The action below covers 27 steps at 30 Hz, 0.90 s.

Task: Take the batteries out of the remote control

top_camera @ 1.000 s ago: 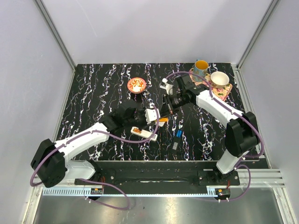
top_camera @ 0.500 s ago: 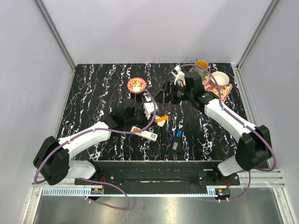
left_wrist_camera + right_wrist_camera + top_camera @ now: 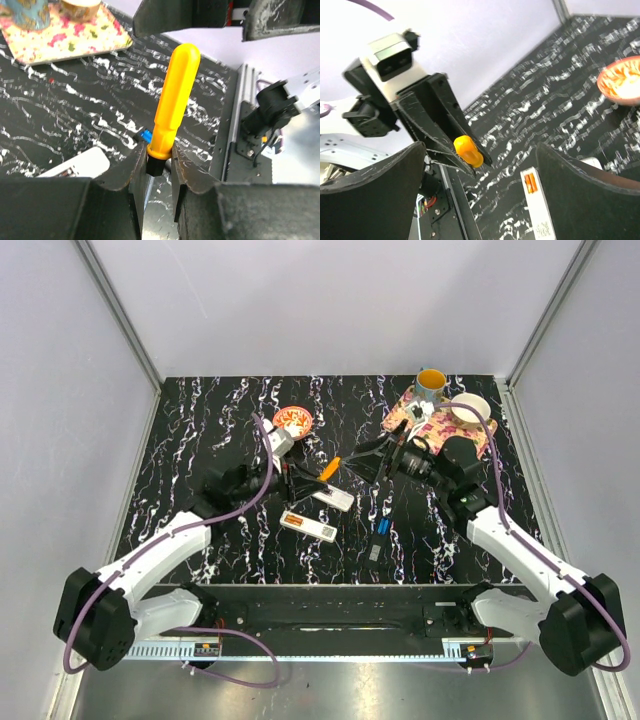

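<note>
A white remote control [image 3: 310,527] lies face down on the black marbled table, its compartment uncovered with orange batteries [image 3: 292,521] still inside; the right wrist view shows the remote [image 3: 540,210] and batteries [image 3: 531,181] too. A second white piece [image 3: 333,499] lies just behind it. My left gripper [image 3: 305,478] is shut on the black end of an orange-handled tool [image 3: 175,100], handle pointing at the right arm. My right gripper [image 3: 365,462] stands wide open facing that tool [image 3: 467,150], a short way from it, with nothing between its fingers.
A small blue item [image 3: 382,526] and a grey one [image 3: 374,553] lie right of the remote. An orange bowl [image 3: 292,420] sits at the back. A floral tray [image 3: 425,425] at the back right carries a yellow cup [image 3: 431,385] and a white cup [image 3: 468,408].
My right gripper went from shut to wide open and rose and turned to face the left one. The left gripper lifted the orange-handled tool.
</note>
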Tool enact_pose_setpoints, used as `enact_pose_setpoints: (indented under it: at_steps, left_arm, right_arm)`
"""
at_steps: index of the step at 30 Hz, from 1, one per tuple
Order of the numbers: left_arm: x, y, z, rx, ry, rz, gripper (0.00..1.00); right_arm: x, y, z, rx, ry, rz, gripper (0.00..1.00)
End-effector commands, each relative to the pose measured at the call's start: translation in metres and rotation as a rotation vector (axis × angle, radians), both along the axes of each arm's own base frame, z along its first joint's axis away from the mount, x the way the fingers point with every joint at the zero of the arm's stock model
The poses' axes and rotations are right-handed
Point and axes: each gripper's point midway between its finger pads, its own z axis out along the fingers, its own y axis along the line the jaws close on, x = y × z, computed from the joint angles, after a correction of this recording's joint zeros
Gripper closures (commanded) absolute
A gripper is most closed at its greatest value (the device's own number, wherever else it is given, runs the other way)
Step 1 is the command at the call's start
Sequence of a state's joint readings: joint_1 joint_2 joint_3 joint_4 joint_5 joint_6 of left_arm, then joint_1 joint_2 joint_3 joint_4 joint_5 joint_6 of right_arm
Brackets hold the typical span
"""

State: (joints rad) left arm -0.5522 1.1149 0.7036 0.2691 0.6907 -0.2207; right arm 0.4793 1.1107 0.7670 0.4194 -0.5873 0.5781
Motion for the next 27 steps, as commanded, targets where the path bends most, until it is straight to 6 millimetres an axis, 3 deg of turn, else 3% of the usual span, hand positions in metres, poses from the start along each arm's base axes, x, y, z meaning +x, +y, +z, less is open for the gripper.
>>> enact_pose_setpoints:
  at_steps: [1,3,5,10,12,18,27]
  left_arm:
    - [-0.021,-0.001,0.055,-0.155,-0.062,-0.099,1.00]
    - [-0.027,0.001,0.068,-0.187,-0.095,-0.118,1.00]
    - [-0.031,0.002,0.078,-0.232,-0.107,-0.121,1.00]
    - [-0.035,0.004,0.094,-0.288,-0.119,-0.115,1.00]
    - [-0.036,0.004,0.100,-0.321,-0.134,-0.117,1.00]
    - [-0.034,0.002,0.102,-0.330,-0.119,-0.124,1.00]
    - [-0.033,-0.001,0.099,-0.326,-0.097,-0.138,1.00]
  right_arm:
    - [-0.026,0.006,0.055,0.119,-0.173,0.136,0.02]
    - [-0.026,0.010,0.058,0.141,-0.172,0.155,0.04]
    - [-0.029,0.011,0.065,0.175,-0.181,0.176,0.13]
    - [-0.040,0.019,0.078,0.244,-0.201,0.245,0.21]
    - [-0.043,0.021,0.078,0.244,-0.197,0.270,0.30]
    - [-0.050,0.026,0.085,0.254,-0.217,0.298,0.34]
    - [-0.061,0.035,0.095,0.263,-0.248,0.356,0.49]
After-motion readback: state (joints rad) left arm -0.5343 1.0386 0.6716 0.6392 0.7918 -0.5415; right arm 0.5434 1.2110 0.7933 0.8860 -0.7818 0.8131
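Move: The screwdriver's orange handle, already standing out of the left fingertips, lies about 5 cm left of the wide-open right hand, 2 cm back and 3 cm lower; from the left hand its middle is about 1 cm ahead, 1 cm to the right and 3 cm above. Some 28 cm below the right hand lie the plain white remote (3 cm ahead, 5 cm left), the orange-battery remote (5 cm back, 11 cm left) and the black remote (8 cm back, 6 cm right). The left hand keeps its pinch at the root of the screwdriver's handle and lifts the tool about 8 cm, drawing back some 3 cm and tilting its fingertips up by roughly 15 degrees so that the handle stands steeper towards the right gripper. The right hand rises with it and also comes back and left to bring its fingers around the handle, its wrist turning counter-clockwise and rolling left side up while the fingers close from wide open to about half, with no grip on the handle to be seen yet. ##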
